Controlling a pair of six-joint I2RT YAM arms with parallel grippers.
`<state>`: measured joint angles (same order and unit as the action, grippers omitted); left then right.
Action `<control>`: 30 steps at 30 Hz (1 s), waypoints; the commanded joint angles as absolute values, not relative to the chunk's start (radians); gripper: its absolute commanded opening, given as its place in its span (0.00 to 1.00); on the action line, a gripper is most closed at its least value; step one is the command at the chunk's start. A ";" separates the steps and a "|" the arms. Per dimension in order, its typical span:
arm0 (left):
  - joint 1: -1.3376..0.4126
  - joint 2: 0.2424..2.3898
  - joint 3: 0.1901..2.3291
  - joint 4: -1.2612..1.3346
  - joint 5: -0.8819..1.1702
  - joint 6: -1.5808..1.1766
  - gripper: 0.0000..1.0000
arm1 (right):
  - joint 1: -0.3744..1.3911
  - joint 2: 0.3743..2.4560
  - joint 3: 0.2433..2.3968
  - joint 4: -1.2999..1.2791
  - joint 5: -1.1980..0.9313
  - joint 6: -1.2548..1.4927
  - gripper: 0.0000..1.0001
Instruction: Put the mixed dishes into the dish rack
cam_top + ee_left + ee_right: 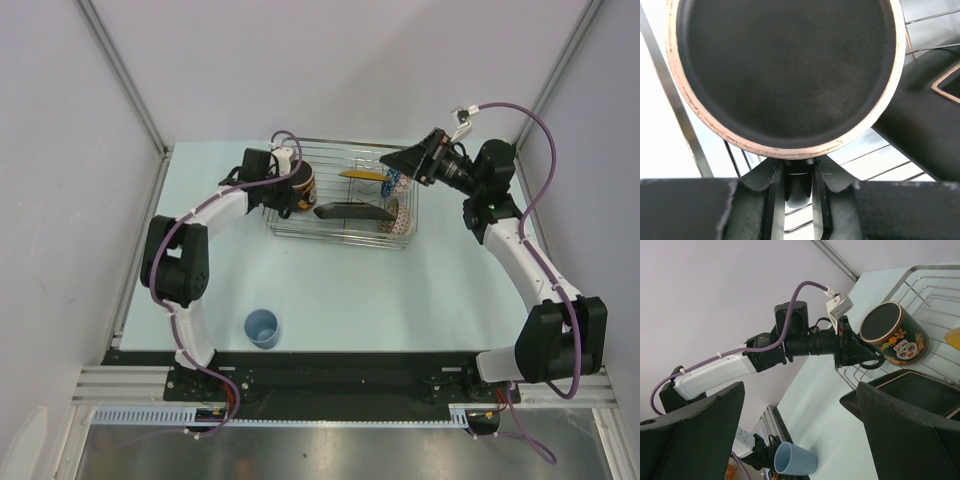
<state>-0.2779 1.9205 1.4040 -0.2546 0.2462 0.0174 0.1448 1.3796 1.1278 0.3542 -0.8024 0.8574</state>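
The dark skull-print mug [304,186] lies tilted at the left end of the wire dish rack [345,232]. My left gripper [285,188] is shut on its handle. In the left wrist view the mug's dark round end [785,70] fills the frame, with the handle [798,182] pinched between the fingers. The right wrist view shows the mug [897,337] too. The rack holds the yellow plate [360,175], the dark square plate [352,211], a blue-patterned bowl [393,183] and a pinkish bowl [403,213]. My right gripper [390,162] hangs open and empty over the rack's right end.
The small light-blue cup [262,327] stands on the table near the left arm's base, apart from the rack, and it shows between the right fingers as well [795,460]. White walls close in the table on both sides and at the back.
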 commanded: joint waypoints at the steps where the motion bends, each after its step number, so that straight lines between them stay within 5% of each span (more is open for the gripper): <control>1: -0.272 1.904 1.442 -0.285 0.219 0.034 0.00 | 0.163 1.379 1.134 0.333 -0.816 0.815 1.00; 30: -0.295 2.060 1.762 -0.161 0.235 0.005 0.00 | 0.183 1.393 1.094 0.316 -0.802 0.788 1.00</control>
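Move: I already have the black handle of the mug in my left hand, its body upside down about 6 cm ahead and 4 cm to the right. The free space in the rack's far left part is some 10 cm ahead and 6 cm right, near hand level. The square plate lies about 18 cm right and nearly level with the hand, the yellow plate some 21 cm right and 8 cm ahead. From my right hand that space is roughly 18 cm ahead, 19 cm left and 27 cm below. Keeping my pinch on the mug's handle, I hold nearly still at first, then raise my left hand about 3 cm while carrying the mug forward, and go on forward with a slight drift right, dipping about 1 cm at the end; some 5 cm forward in all, towards the rack's far left part. My empty right hand stays wide open and sinks about 3.5 cm. ##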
